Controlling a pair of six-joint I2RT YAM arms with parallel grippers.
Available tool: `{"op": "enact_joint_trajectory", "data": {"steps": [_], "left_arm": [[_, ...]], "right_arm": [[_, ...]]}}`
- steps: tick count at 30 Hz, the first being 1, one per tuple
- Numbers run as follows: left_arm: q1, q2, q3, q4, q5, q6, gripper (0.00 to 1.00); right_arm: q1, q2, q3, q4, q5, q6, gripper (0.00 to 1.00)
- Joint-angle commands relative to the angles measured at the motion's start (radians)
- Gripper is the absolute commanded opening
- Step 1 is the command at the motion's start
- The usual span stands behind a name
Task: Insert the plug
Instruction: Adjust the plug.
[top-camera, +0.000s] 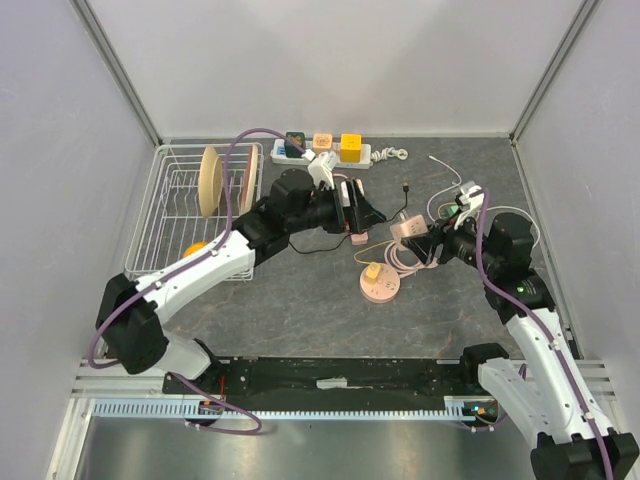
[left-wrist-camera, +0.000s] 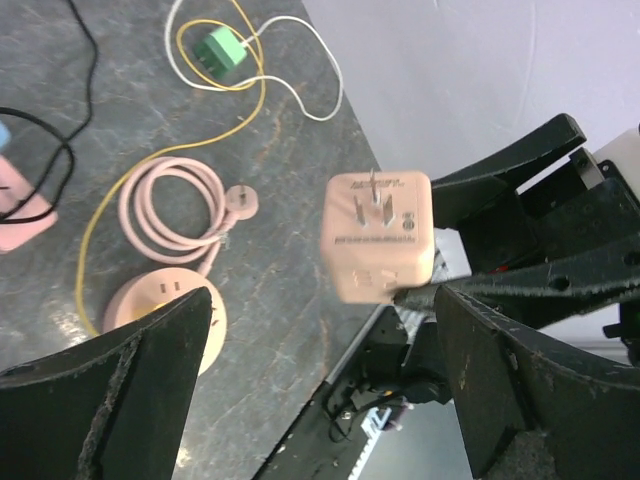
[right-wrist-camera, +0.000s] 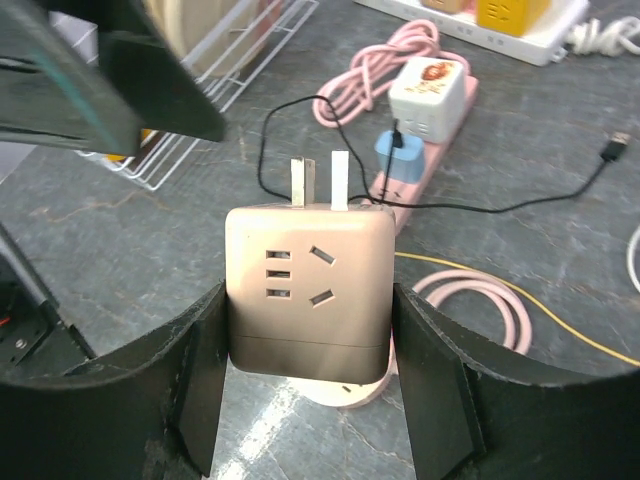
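The plug (right-wrist-camera: 308, 300) is a beige-pink cube with three flat prongs on its far face and socket slots facing the right wrist camera. My right gripper (right-wrist-camera: 310, 335) is shut on its two sides and holds it in the air above the table. From the left wrist the same plug (left-wrist-camera: 378, 235) shows its pronged face, gripped by the right arm's black fingers (left-wrist-camera: 500, 175). My left gripper (left-wrist-camera: 325, 335) stands wide open just short of it, holding nothing. From above, the left gripper (top-camera: 360, 215) and the right gripper (top-camera: 412, 232) face each other mid-table.
A pink power strip (right-wrist-camera: 445, 135) carries a white cube adapter (right-wrist-camera: 430, 95) and a blue plug (right-wrist-camera: 400, 155). A round pink socket (top-camera: 380, 285) with a coiled cord lies below the grippers. A white strip (top-camera: 325, 152) sits at the back, a wire dish rack (top-camera: 170, 215) at left.
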Motion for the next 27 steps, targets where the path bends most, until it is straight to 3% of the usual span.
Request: {"op": "enact_joint_trajectory", "data": {"steps": [1,23,27], "left_arm": [[-0.002,0.052,0.077,0.106,0.125,-0.106,1.00],[-0.028,0.180,0.159,0.026,0.191,-0.083,0.99],[-0.031,0.200,0.179,0.028,0.229,-0.094,0.93]], "right_arm": [[0.028,-0.025,0.040,0.108,-0.105,-0.022,0.26],[0.110,0.046,0.054,0.187,-0.091,-0.029,0.26],[0.116,0.051,0.043,0.202,-0.086,-0.032,0.27]]}}
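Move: Held in the right fingers, the plug lies some 8 cm to the left hand's right, about 2 cm back and 3 cm lower. For the right hand, the open left gripper is about 8 cm to its left, 2 cm ahead and 3 cm higher. On the table some 21 cm below the right hand, the round socket is level with it and 2 cm left; the pink cable coil lies 6 cm ahead, 4 cm right. Closing on each other in mid-air, the left hand goes about 5 cm right, easing down a little late on, its fingers staying wide open to come around the prong side of the plug. The right hand keeps its grip and brings the plug about 4 cm left and slightly up, turning some 10 degrees counter-clockwise, while the left turns nearly as much clockwise. ##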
